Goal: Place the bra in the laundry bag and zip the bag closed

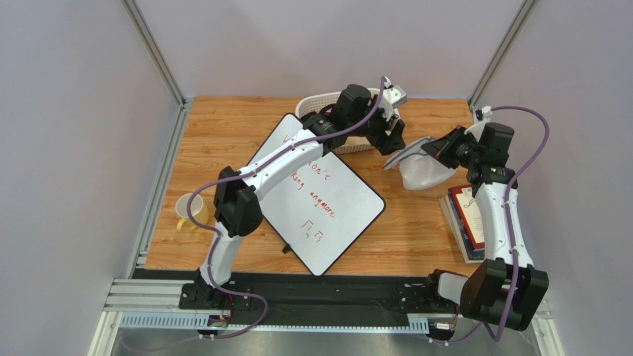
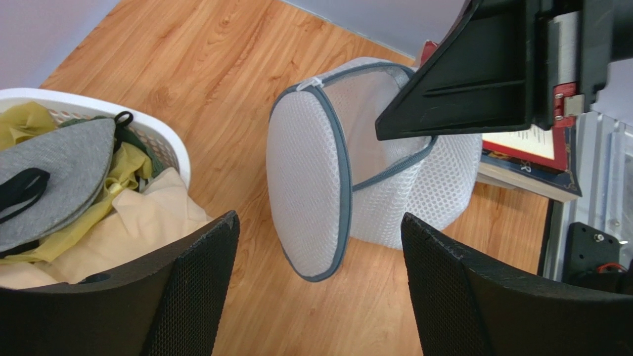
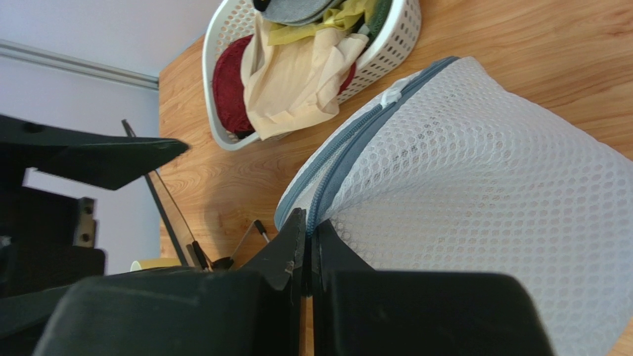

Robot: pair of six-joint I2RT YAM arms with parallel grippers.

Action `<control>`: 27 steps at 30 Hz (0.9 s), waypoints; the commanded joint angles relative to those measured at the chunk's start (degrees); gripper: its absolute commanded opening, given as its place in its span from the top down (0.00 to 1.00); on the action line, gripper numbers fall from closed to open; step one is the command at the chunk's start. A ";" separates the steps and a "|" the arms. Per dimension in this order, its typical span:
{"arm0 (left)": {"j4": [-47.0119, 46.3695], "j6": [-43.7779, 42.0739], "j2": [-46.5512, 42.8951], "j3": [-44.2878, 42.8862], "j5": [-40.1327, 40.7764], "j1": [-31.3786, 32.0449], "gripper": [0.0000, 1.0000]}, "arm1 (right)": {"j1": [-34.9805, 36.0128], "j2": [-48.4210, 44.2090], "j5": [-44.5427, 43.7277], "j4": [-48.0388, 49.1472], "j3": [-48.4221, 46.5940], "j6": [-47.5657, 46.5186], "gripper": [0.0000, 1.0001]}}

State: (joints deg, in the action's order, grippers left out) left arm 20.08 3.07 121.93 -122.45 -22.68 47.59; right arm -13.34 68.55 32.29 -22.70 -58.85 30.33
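Observation:
The bra [image 2: 58,167], grey and padded with a black strap, lies on top of the clothes in the white basket [image 2: 167,144]; its edge also shows in the right wrist view [image 3: 293,9]. The laundry bag [image 2: 356,159] is a white mesh pouch with a grey zipper rim, and its round lid flap hangs open toward the basket. My right gripper [image 3: 307,221] is shut on the bag's [image 3: 475,163] zipper rim and holds it up off the wood [image 1: 420,169]. My left gripper [image 2: 319,226] is open and empty, hovering over bare wood between basket and bag [image 1: 392,139].
The basket [image 3: 394,52] also holds yellow, beige [image 3: 297,74] and dark red [image 3: 229,85] garments. A whiteboard [image 1: 319,194] lies mid-table, with a yellow mug [image 1: 186,212] at the left edge. Stacked books [image 1: 466,219] sit under my right arm.

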 commanded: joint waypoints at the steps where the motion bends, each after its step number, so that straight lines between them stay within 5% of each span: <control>1: -3.02 -2.98 1.73 -2.00 0.26 1.10 0.15 | -0.19 -3.07 4.79 5.03 0.75 2.54 1.00; 7: -2.32 -5.97 2.87 -1.12 1.58 1.10 0.21 | -0.19 -4.83 6.82 5.56 1.72 3.95 1.00; 11: -1.62 -6.85 3.58 -1.12 3.07 1.10 0.35 | -0.19 -6.59 7.35 5.56 2.07 4.48 1.00; 19: 1.28 -5.36 2.70 -3.49 2.11 1.10 1.00 | -0.19 -6.42 7.96 4.86 1.72 3.95 1.00; 27: 7.78 2.19 -2.22 -5.69 -1.23 1.10 1.00 | -0.19 -0.36 -3.35 -1.64 -2.23 -2.20 1.00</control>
State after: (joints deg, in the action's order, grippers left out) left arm 25.04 0.21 125.19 -125.34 -21.41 48.40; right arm -13.32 65.39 36.45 -21.63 -57.32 31.86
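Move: The free zip edge of the laundry bag is just below my open left fingers, about 5 cm down, 3 cm to the right and 1 cm back. The basket is some 13 cm ahead and 11 cm left of that hand, and the books about 18 cm back and 20 cm right. My right fingers already pinch the bag's other rim; from them the free edge lies about 4 cm left, level and at the same height, with the bag's body hanging 8 cm below, 3 cm back and 2 cm right. I lower my open left hand about 4 cm so the bag's free zip edge comes between the fingers, then shut them and pinch it, easing up about 1 cm and slightly back once closed. Meanwhile my right hand keeps its pinch on the other rim, lifting it nearly 3 cm while drawing left and back, then sinking about halfway down again. ##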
